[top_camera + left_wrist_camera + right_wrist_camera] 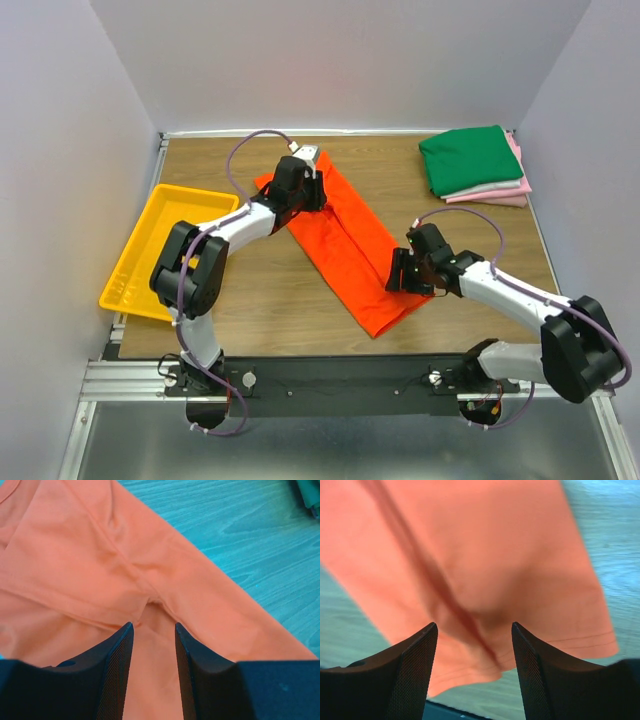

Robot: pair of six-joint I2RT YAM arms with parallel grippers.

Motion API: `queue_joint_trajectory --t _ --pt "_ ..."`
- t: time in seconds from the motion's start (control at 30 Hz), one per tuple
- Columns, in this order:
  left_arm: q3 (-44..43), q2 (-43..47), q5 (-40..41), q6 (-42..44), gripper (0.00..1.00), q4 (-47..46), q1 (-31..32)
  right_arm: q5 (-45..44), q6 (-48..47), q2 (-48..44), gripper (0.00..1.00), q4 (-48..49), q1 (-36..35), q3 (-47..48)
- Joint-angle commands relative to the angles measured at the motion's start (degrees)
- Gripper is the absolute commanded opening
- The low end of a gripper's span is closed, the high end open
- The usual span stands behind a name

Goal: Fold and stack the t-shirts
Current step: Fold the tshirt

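The bright orange t-shirt [345, 245] lies on the table as a long narrow strip, running diagonally from back left to front right. My left gripper [308, 190] stands over its far end. In the left wrist view its jaws [154, 625] are open, with flat orange cloth [90, 555] and a crease below the gap. My right gripper [402, 280] is at the strip's near right edge. It is open [474, 626] just above the hem end of the orange cloth [485, 540], holding nothing. A folded stack sits at the back right: a dark green t-shirt [470, 160] on top, white and pink t-shirts [495, 192] under it.
A yellow plastic tray [150, 255] sits at the table's left edge, next to the left arm. Grey walls close in the table on three sides. A corner of the green shirt [310, 492] shows at the upper right of the left wrist view.
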State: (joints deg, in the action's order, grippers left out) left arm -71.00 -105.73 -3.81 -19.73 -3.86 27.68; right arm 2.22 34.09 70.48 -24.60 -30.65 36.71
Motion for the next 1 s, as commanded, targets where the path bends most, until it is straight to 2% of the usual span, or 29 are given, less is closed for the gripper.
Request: queue_joint_trajectory --t 0.0,0.3,0.53,0.8,0.97 --pt "5.7 1.8 3.3 -2.3 0.47 -3.3 0.0 -6.3 -1.8 3.6 0.68 -1.4 -0.5 0.7" --pt "6.8 -4.6 5.3 -3.1 0.47 -3.6 -0.3 -5.4 0.5 3.0 0.68 -1.4 -2.6 -0.2" --pt "3.2 -11.1 2.4 -2.6 0.46 -3.5 -0.5 -4.3 4.8 4.8 0.68 -1.1 -5.9 -3.0" --pt "-0.6 -13.7 1.8 -0.8 0.47 -1.7 -0.8 -4.2 9.5 6.0 0.68 -0.5 -11.1 -3.9" --pt "-3.2 -15.3 0.4 0.7 0.46 -1.0 -0.9 -2.6 12.2 6.8 0.68 3.1 -14.5 -3.7"
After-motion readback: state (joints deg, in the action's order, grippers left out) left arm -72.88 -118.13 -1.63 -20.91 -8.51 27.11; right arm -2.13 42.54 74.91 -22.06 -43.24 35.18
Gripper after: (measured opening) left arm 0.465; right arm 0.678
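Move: The t-shirt, folded into a long strip, lies slantwise under both hands. Its middle is about 9 cm back, 5 cm right of and 10 cm below the left hand; from the right hand it is 13 cm ahead, 12 cm left and 3 cm below, with the near hem's middle some 6 cm straight back. From the left hand, the yellow bin is about 31 cm left and 11 cm back, the folded stack 32 cm right and 13 cm ahead. The t-shirt's far half takes the left fingers, which sink about 8 cm onto it while easing back and left, then slide forward and slightly right along the cloth. Near its hem the right fingers first dip onto the strip, then drag it left and back some 5 cm. Both grippers stay part-open, the wrists tilting only a little. ##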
